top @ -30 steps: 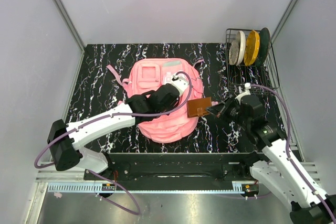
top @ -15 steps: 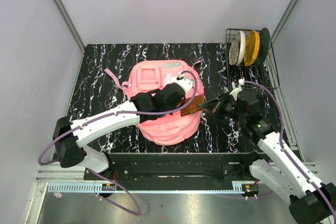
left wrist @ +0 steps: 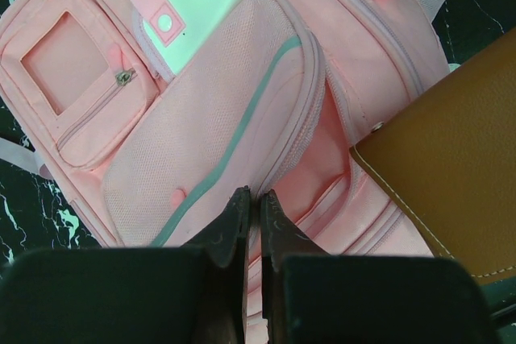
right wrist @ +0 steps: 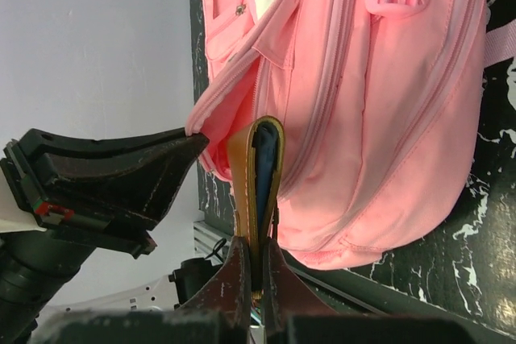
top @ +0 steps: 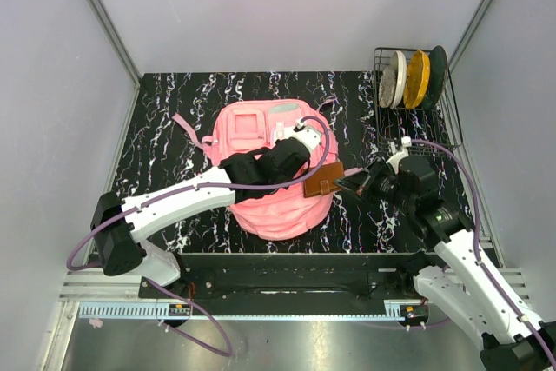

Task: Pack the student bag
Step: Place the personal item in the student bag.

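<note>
The pink student bag [top: 252,128] lies flat in the middle of the table, front pockets up. My left gripper [top: 304,152] is shut on the edge of the bag's mint-trimmed pocket opening [left wrist: 302,78], pinching the pink fabric between its tips [left wrist: 258,199]. Just right of the bag, my right gripper [top: 352,182] is shut on a brown leather wallet [top: 323,182] with a blue inside. It holds the wallet edge-on [right wrist: 256,175], whose far end sits at the bag's side [right wrist: 387,118], beside the raised opening. The wallet's flat brown face [left wrist: 451,175] shows at the right of the left wrist view.
A wire dish rack [top: 452,119] with white, yellow and dark green plates stands at the back right corner. The black marbled tabletop [top: 165,119] is walled in by grey panels on the left, right and rear. A pink strap [top: 187,121] trails off the bag's left side.
My right gripper still holds the brown wallet where it overlaps the bag's right side. My left gripper, still holding the pocket edge, has shifted slightly to the right.
</note>
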Available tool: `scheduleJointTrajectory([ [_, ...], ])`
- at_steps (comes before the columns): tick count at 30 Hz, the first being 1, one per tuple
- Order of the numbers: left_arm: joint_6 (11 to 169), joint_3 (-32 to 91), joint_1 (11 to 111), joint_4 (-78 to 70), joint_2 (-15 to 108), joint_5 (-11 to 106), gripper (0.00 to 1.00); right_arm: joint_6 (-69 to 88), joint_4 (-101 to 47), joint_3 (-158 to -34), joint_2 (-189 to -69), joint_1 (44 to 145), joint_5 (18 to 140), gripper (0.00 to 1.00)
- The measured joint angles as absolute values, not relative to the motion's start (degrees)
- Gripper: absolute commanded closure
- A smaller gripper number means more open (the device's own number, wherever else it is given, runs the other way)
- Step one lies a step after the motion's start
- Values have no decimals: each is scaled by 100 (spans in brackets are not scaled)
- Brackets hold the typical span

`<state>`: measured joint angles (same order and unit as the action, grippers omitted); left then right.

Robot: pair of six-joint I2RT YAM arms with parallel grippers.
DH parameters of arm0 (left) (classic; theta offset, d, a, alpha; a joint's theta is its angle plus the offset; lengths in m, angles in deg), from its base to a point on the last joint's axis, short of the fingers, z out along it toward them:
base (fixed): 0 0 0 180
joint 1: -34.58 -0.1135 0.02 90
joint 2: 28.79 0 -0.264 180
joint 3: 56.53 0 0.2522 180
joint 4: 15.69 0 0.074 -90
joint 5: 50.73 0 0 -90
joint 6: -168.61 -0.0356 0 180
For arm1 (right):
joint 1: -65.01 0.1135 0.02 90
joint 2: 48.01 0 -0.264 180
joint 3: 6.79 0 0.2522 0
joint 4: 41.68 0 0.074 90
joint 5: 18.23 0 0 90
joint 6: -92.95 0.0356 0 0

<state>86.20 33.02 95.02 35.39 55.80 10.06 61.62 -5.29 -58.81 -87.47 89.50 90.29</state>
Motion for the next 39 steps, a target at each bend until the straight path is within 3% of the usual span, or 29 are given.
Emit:
scheduleJointTrajectory([
  [19,8618,3302,9526,3301,5801,991,100,6016,-653,-5881,-8817,8967,9342,100],
  [27,8629,3302,9526,3288,5801,1063,100,6049,-1204,-5831,-9510,8967,9504,100],
  [32,8708,3302,9524,3214,5779,1133,100,6092,-1792,-5955,-10559,9048,9545,100],
  [39,8749,3302,9524,3192,5707,1185,100,6368,-2336,-5918,-10832,9321,9532,100],
])
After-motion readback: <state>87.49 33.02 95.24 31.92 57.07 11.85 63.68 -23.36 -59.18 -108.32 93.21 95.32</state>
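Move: My right hand holds the personal item, the brown wallet. The student bag's open mouth lies about 7 cm to this hand's left, 3 cm ahead and 4 cm lower. The flap edge stands at the far side of the mouth, roughly 9 cm left and 4 cm ahead; the card tag is some 13 cm ahead and 13 cm left. From my left hand, which pinches the flap, the mouth is just 3 cm right, 2 cm back and 3 cm below. I keep the wallet pinched in my right hand and, after hovering nearly in place, swing it left, forward and down, about 5 cm left, 4 cm ahead and 3 cm lower, leading its free end into the bag's mouth beside my left fingertips. My wrist turns slightly counter-clockwise and dips its tips. My left hand keeps its grip on the flap and eases about 2 cm to the right. ##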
